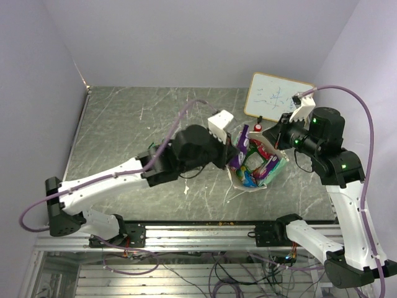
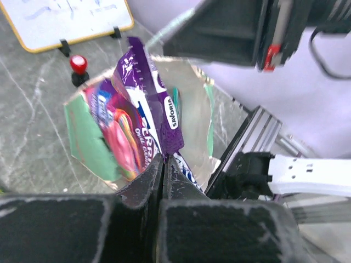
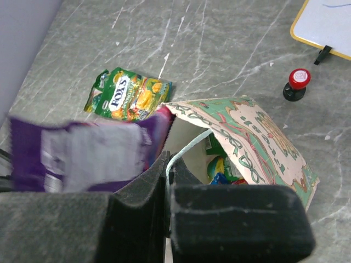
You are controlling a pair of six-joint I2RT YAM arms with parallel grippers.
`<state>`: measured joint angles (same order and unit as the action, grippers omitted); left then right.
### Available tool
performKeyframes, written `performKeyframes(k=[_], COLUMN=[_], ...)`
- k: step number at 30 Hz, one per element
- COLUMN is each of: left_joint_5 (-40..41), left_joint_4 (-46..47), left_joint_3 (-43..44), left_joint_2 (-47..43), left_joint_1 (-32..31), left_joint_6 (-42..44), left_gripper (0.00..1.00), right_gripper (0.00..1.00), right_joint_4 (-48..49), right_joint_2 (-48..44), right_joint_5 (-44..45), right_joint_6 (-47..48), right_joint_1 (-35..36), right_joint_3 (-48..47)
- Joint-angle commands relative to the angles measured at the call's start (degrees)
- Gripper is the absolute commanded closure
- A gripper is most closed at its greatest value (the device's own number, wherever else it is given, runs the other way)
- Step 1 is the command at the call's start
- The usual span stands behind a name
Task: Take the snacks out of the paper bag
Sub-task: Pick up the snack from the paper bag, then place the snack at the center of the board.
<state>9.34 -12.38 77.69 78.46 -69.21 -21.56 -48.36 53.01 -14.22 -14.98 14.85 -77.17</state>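
Note:
The paper bag (image 1: pixel 273 166) stands open on the table, mint-green and white outside (image 3: pixel 258 137), tan inside (image 2: pixel 192 93). My left gripper (image 2: pixel 164 160) is shut on the lower edge of a purple snack packet (image 2: pixel 151 98), which sticks up out of the bag's mouth (image 1: pixel 243 144). A pink packet (image 2: pixel 118 131) stands beside it in the bag, and more snacks (image 3: pixel 219 167) lie lower down. My right gripper (image 3: pixel 171 164) is shut on the bag's white cord handle (image 3: pixel 189 145). A green packet (image 3: pixel 131 96) lies flat on the table outside the bag.
A white board (image 1: pixel 276 96) with writing leans at the back right. A small red-and-black knob (image 1: pixel 257 127) stands between it and the bag. The left arm (image 1: pixel 192 152) stretches across the table's middle. A metal rail (image 1: pixel 205 233) runs along the near edge.

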Motion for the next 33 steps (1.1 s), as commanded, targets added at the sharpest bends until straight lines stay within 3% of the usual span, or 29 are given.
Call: performKeyframes(k=[1,7,14,17,22,33], left_joint_5=[1.05,7.29,19.30,25.03,23.38,24.23], left_joint_4=[-8.90,-20.26,-32.23,-37.11,-36.43,-31.96], left_joint_3=[8.08,16.39,24.19,21.06,14.04,2.92], left_joint_2=[-5.03,-9.91,-8.38,-8.24,-7.60,0.07], left_joint_1=[2.23,7.36,13.37,14.89,20.66,28.66], left_joint_6=[-2.32,-1.43,-1.93,-5.42,-5.97,4.97], left_gripper=[0.93,0.93,0.93,0.93,0.93,0.93], right_gripper=[1.00,1.00,1.00,1.00,1.00,1.00], right_joint_4=[3.44,3.49,1.89,0.97,0.30,0.45], right_joint_2=[-0.41,-0.69,-0.81,-1.00,-1.08,-0.49], right_joint_5=[1.11,2.35,3.06,2.84,3.46,2.94], right_joint_6=[0.82,0.97,0.72,0.70,0.90,0.58], right_joint_1=[0.29,0.28,0.33,0.29,0.30,0.27], right_joint_3=[0.22,0.91,0.07,0.29,-1.16,-3.03])
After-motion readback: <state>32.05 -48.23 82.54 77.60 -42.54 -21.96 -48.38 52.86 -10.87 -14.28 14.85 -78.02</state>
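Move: The left hand already pinches the purple snack just above the bag's mouth; the green snack pack on the open table, where it is being taken, lies about 20 cm ahead, 20 cm to its left and some 32 cm below. The paper bag's middle is roughly 4 cm ahead, 12 cm to the right and 23 cm below. From the right hand, the green pack lies about 14 cm ahead, 37 cm left and 33 cm below. Keeping its pinch on the purple snack, the left hand swings it about 25 cm left and 13 cm forward, away from the bag and towards the green pack, first rising some 14 cm, then sinking about 20. The wrist turns some 45 degrees counter-clockwise, its left side lifting, until the fingers point forward and down. The right hand stays by the bag, still pinching its handle. ##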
